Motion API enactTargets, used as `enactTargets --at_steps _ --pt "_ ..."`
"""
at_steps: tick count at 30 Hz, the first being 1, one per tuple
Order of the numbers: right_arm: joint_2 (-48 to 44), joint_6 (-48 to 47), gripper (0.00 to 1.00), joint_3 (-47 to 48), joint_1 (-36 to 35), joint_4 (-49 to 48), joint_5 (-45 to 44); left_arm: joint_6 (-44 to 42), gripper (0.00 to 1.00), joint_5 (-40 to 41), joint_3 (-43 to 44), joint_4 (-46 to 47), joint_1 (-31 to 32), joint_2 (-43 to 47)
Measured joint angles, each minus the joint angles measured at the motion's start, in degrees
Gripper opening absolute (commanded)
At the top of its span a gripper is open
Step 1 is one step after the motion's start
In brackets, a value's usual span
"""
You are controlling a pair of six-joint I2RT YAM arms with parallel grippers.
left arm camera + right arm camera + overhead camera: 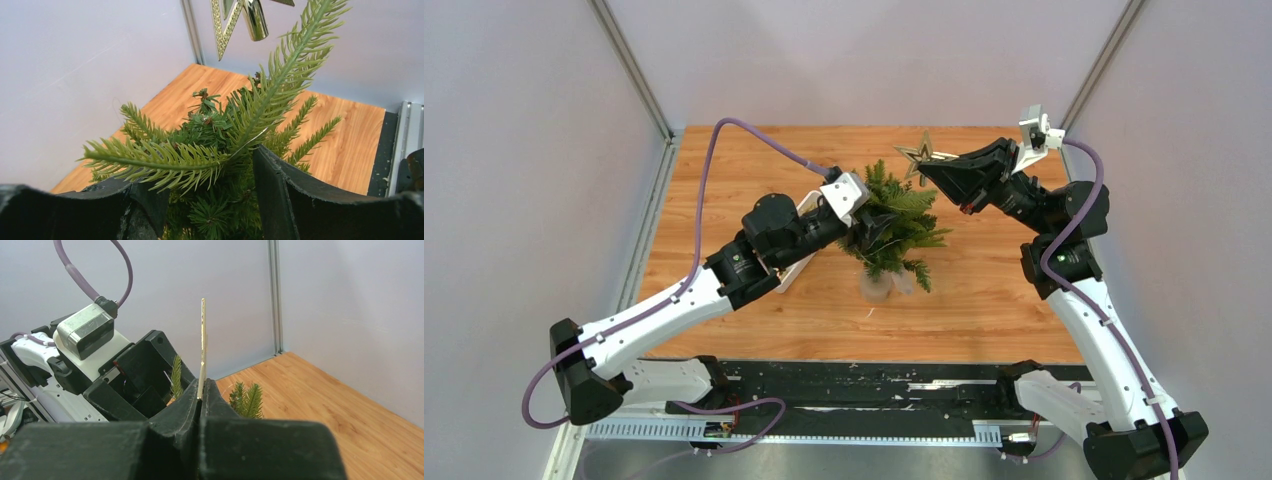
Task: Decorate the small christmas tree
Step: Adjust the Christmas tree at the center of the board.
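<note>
The small christmas tree [896, 222] stands mid-table on a clear round base [876, 288]. My left gripper [870, 230] reaches into its left side. In the left wrist view the two black fingers [280, 195] stand apart, and green branches [165, 162] fill the gap between them. My right gripper [927, 168] hovers just behind the treetop, shut on a gold star [915, 154]. The right wrist view shows the star [202, 347] edge-on, pinched between the closed fingers [186, 402]. The same star [223, 27] hangs at the top of the left wrist view.
A white tray [793, 271] lies on the wooden table [994, 300] under the left arm, mostly hidden. Grey walls close in on the left, back and right. The left arm's wrist [92, 337] sits to the left of the right gripper.
</note>
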State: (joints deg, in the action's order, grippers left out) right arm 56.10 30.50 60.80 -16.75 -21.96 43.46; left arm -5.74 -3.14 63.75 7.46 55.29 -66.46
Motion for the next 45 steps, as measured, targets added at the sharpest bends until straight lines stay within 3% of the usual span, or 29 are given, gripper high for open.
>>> enactTargets --at_steps 3,9,20,25,27,39,45 --pt "-0.1 0.2 0.00 0.0 0.0 0.0 0.2 -0.2 0.68 -0.2 -0.2 1.5 0.0 -0.5" --pt "-0.5 0.7 0.00 0.0 0.0 0.0 0.6 -0.2 0.62 0.2 -0.3 4.2 -0.1 -1.7" --pt "-0.7 1.4 0.00 0.0 0.0 -0.2 0.6 -0.6 0.26 -1.4 -0.9 6.1 -0.7 -2.3" --pt "-0.7 1.5 0.00 0.0 -0.1 -0.2 0.6 -0.7 0.05 -4.6 -1.2 6.8 -1.5 -2.2" --pt "-0.7 1.6 0.00 0.0 -0.1 -0.2 0.6 -0.4 0.00 -7.1 -1.4 6.8 -2.3 -2.0" --pt "-0.7 1.7 0.00 0.2 -0.1 0.1 0.6 4.6 0.00 -37.1 -1.2 4.1 -13.7 0.0" --pt "-0.9 3.1 0.00 0.5 -1.2 -0.3 0.5 9.7 0.00 -49.2 0.6 4.5 -16.2 -1.6"
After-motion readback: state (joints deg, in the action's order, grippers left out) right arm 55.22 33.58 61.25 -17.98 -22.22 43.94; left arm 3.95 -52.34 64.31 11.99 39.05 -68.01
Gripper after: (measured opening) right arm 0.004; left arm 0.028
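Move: Between the left hand's open fingers stands the christmas tree's upper stem, about 1 cm ahead of and 1 cm to the right of the hand point, at its height. The gold star held in the right hand is roughly 5 cm ahead of the left hand, 8 cm to its right and 11 cm above; the ornament tray lies some 8 cm ahead, 15 cm to its left and 36 cm below. From the right hand, that stem is about 4 cm back, 5 cm left and 8 cm below. Easing about 1 cm forward and right around the stem, the left hand shuts its fingers from well open and pinches the tree's top growth. It then drags the top back towards the base by about 5 cm and slightly left, the wrist swinging clockwise some 35 degrees until the fingers point straight to the right. The right hand keeps its shut grip on the star. ##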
